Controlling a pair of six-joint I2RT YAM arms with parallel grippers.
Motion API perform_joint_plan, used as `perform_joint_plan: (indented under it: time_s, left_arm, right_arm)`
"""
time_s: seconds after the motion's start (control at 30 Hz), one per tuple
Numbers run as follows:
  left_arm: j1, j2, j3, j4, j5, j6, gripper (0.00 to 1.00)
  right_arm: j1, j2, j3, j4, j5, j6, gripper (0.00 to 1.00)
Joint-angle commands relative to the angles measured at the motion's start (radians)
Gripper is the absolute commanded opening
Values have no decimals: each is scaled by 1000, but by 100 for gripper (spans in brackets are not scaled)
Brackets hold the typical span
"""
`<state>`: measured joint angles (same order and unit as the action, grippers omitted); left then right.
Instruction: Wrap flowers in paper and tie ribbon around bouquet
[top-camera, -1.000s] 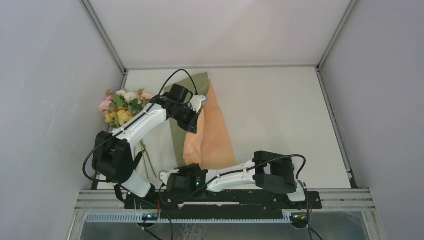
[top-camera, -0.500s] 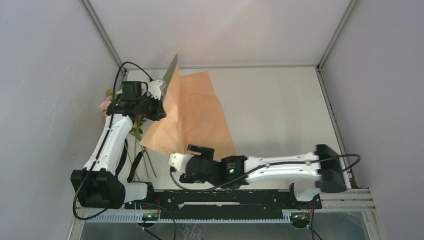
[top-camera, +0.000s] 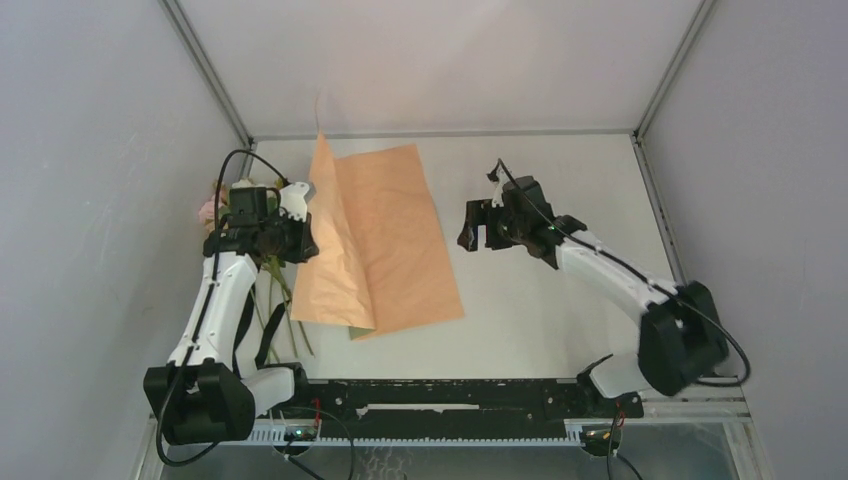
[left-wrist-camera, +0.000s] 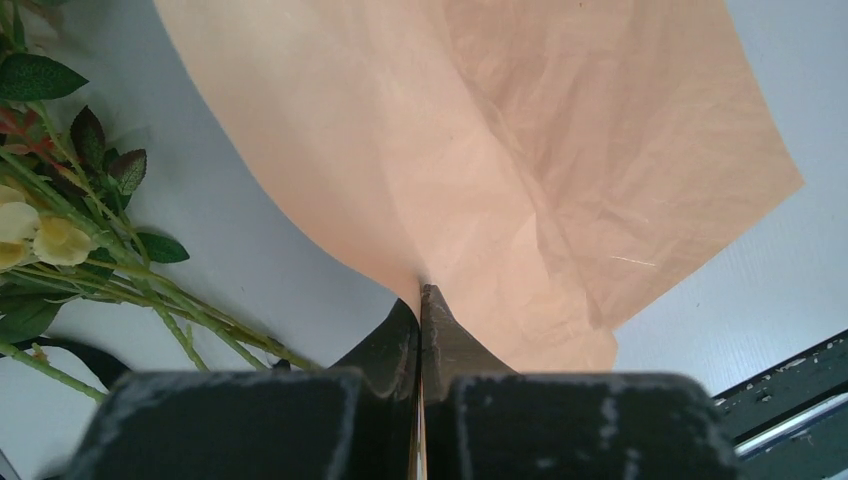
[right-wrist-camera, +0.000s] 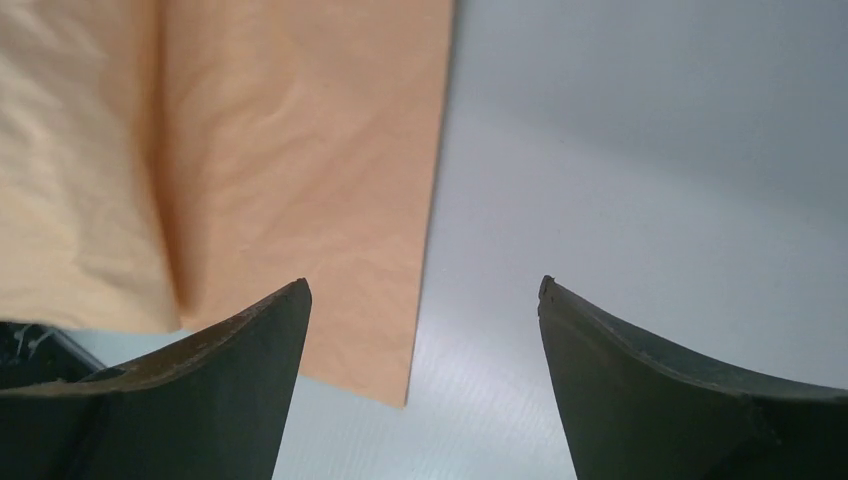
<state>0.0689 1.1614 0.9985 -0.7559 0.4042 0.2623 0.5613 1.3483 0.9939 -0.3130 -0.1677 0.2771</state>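
The paper (top-camera: 390, 230) lies peach face up at the table's middle-left, with a small olive corner (top-camera: 353, 331) showing at its near edge. Its left part is lifted into a standing fold. My left gripper (top-camera: 303, 232) is shut on that raised edge; in the left wrist view the sheet (left-wrist-camera: 520, 150) runs down between the closed fingertips (left-wrist-camera: 420, 295). The flowers (top-camera: 212, 208) lie along the left wall under my left arm, their leaves and stems (left-wrist-camera: 150, 300) just left of the gripper. My right gripper (top-camera: 478, 225) hovers open and holds nothing, just right of the paper's right edge (right-wrist-camera: 430, 250). I cannot make out the ribbon.
The grey side walls stand close on the left and right. The flower stems (top-camera: 285, 320) reach toward the near edge beside my left arm's black cable (top-camera: 262, 345). The black base rail (top-camera: 450, 395) runs along the near edge. White tabletop (top-camera: 580, 190) stretches right of the paper.
My left gripper swung left with the paper's edge, opening the sheet peach side up. My right gripper opened, left the paper's near edge and moved up to the sheet's right side.
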Motion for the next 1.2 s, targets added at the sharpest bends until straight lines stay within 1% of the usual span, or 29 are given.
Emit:
perform_joint_plan:
  time_s: [0.0, 0.1, 0.17, 0.27, 0.4, 0.53, 0.63, 0.73, 0.83, 0.9, 0.97, 1.03, 1.1, 1.17]
  left_arm:
    - [6, -57, -33, 40, 32, 28, 0]
    - [7, -63, -39, 43, 22, 30, 0]
    - [6, -67, -44, 43, 11, 33, 0]
    - [7, -75, -55, 43, 10, 39, 0]
    - [7, -81, -59, 48, 4, 44, 0]
    - [6, -81, -61, 51, 2, 46, 0]
    - [7, -81, -68, 56, -1, 50, 0]
    - [7, -77, -75, 67, -14, 53, 0]
    - [8, -73, -77, 75, -21, 50, 0]
    - [8, -73, -73, 77, -22, 46, 0]
    - [7, -80, -65, 70, -31, 46, 0]
    - [10, -96, -50, 57, -51, 55, 0]
    - [17, -120, -38, 51, -81, 63, 0]
    - [29, -143, -32, 52, -112, 74, 0]
  right_arm:
    - [-46, 203, 92, 46, -94, 128, 93]
    - [-66, 372, 238, 40, -153, 124, 92]
    - [-84, 506, 331, 24, -162, 135, 91]
    - [-101, 663, 467, -1, -189, 149, 90]
    - [-89, 856, 683, -103, -243, 159, 89]
    - [-81, 970, 793, -129, -259, 198, 89]
    - [-82, 995, 782, -72, -344, 242, 86]
    - [-85, 979, 723, 46, -451, 300, 74]
    - [-87, 950, 668, 162, -537, 354, 48]
    - [-92, 928, 627, 250, -596, 398, 28]
    - [-106, 887, 579, 329, -611, 431, 1]
    - [-137, 807, 503, 367, -573, 432, 0]
    - [-192, 699, 392, 381, -521, 420, 0]
    - [-265, 577, 282, 333, -440, 382, 0]
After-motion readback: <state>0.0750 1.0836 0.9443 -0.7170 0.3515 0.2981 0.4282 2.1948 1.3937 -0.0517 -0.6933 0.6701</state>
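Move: The right hand hangs open above bare table. The right edge of the paper, at the stretch it is going for, lies about 11 cm ahead, 10 cm left and 14 cm below. The sheet's near right corner is some 8 cm back and 4 cm left of the hand, and the foot of the raised flap is about 17 cm left of the target stretch. The left hand pinches that flap; from it the target edge lies roughly 11 cm ahead, 24 cm right and 14 cm down, the flower heads 12 cm ahead and 17 cm left. Forward, down and left, the open right hand sweeps to the right edge of the paper, reaching about 14 cm out and dropping to table height. It then draws back some 5 cm while tipping steeper, about 35 degrees in all, shuts its fingers on the edge and eases a little to the right. The left hand stays nearly in place, still pinching the raised flap. ##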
